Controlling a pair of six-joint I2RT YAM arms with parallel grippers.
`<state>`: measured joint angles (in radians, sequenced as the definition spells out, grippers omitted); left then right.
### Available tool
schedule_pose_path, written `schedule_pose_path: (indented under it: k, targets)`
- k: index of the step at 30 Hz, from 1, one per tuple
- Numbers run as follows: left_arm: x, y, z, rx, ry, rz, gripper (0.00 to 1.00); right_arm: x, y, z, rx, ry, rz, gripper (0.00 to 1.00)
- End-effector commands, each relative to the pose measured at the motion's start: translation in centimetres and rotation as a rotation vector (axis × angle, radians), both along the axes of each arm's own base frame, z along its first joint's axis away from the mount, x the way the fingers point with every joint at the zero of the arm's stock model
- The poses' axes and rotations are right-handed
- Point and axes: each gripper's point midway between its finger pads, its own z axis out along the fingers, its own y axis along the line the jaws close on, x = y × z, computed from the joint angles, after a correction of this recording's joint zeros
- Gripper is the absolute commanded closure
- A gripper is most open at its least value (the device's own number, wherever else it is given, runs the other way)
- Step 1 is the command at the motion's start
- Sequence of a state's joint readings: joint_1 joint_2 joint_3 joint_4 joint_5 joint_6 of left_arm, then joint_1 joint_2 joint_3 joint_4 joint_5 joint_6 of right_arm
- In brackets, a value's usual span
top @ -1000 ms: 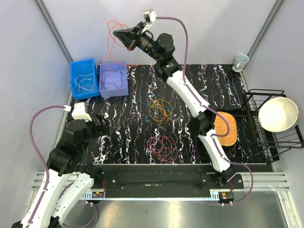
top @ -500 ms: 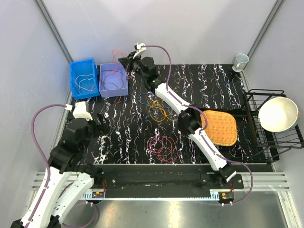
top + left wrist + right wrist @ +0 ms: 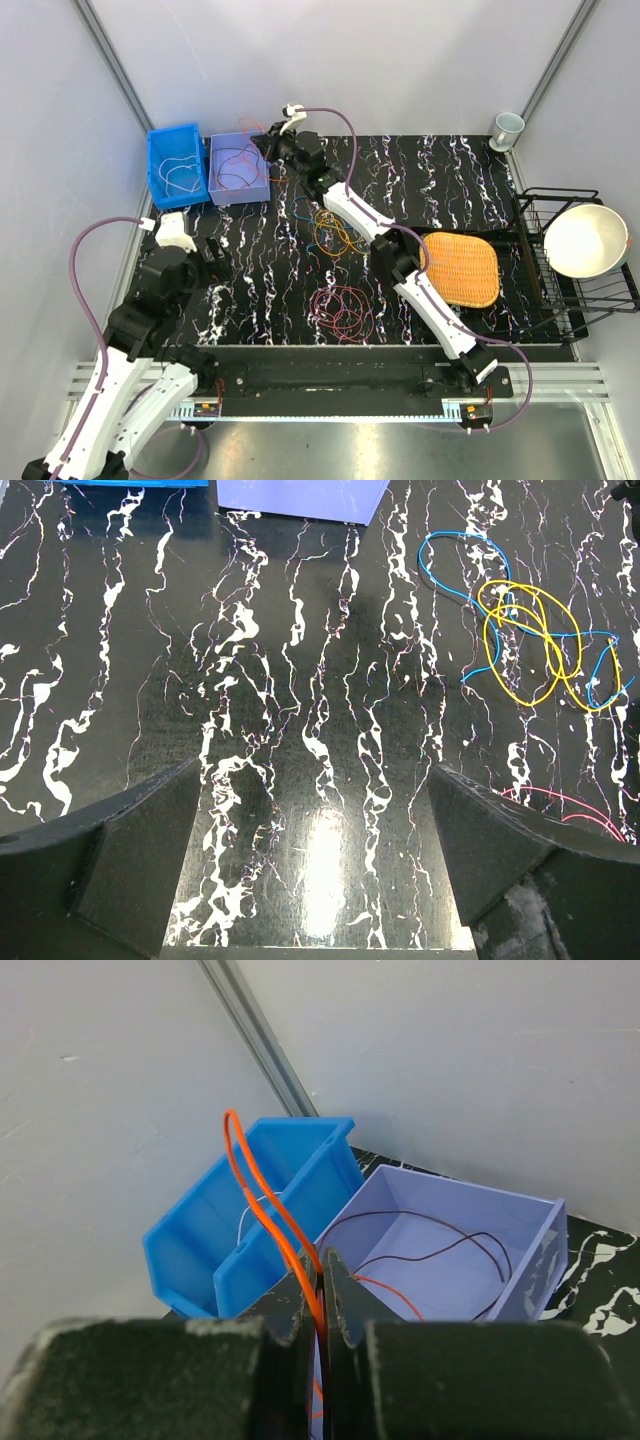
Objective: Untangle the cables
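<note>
My right gripper (image 3: 268, 143) (image 3: 322, 1270) hovers over the lilac bin (image 3: 240, 168) (image 3: 470, 1185) at the back left. Its jaws are shut on an orange cable (image 3: 262, 1203), whose loop rises above the fingers; its lower end trails into the bin beside a dark cable (image 3: 440, 1222). A yellow and blue tangle (image 3: 335, 228) (image 3: 530, 640) lies mid-table. A magenta-red tangle (image 3: 342, 308) (image 3: 570, 805) lies nearer the front. My left gripper (image 3: 215, 255) (image 3: 313, 780) stands open over bare table at the left, nothing between its fingers.
A blue bin (image 3: 176, 165) (image 3: 200, 1240) holding a whitish cable stands left of the lilac bin. A wicker mat (image 3: 465, 268) lies at the right. Beyond it a wire rack (image 3: 590, 290) carries a white bowl (image 3: 585, 240). A cup (image 3: 507, 128) stands at the back right.
My right arm has come down from high against the back wall to just over the lilac bin, carrying the orange cable with it. The left arm has hardly moved.
</note>
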<state>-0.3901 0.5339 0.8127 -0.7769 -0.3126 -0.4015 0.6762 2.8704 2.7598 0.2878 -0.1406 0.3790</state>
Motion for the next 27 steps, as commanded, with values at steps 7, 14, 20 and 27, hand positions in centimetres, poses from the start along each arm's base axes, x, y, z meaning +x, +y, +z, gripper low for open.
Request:
schedule_pose_path:
  k: [7,14,20,27]
  targets:
    - [0.5,0.5,0.4,0.0,-0.013,0.042,0.02,-1.3,2.1,-0.1,0.062,-0.011,-0.022,0.62]
    - [0.6,0.5,0.2,0.005,-0.002,0.043,0.02,-1.5,2.1,-0.1,0.041,0.013,-0.028,0.32]
    - [0.6,0.5,0.1,0.009,0.005,0.044,0.02,-1.9,1.5,3.1,0.05,0.006,-0.031,0.29]
    - [0.6,0.6,0.2,0.009,0.002,0.051,0.02,-4.0,0.4,6.6,0.043,0.036,-0.002,0.21]
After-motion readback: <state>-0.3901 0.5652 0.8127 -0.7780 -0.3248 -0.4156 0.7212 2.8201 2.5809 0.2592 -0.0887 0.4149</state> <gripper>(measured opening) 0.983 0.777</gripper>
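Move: High over the right-hand part of the lilac box, the right hand still holds the orange cable between nearly shut tips; the middle of the lilac box is about 6 cm left, 2 cm ahead and 16 cm below. The blue box sits some 16 cm left of the lilac one, level with it, and the yellow and blue cables lie roughly 17 cm right of the hand and 13 cm back. From the left hand the lilac box is about 27 cm ahead, 3 cm right, 16 cm below. Letting go of the orange cable over the lilac box, the right hand spreads its fingers from almost shut to about three-quarters open. It eases some 2 cm left and slightly back, then sinks nearly 6 cm towards the box, drawing back a touch more as the wrist tips the fingers down about 10 degrees. ##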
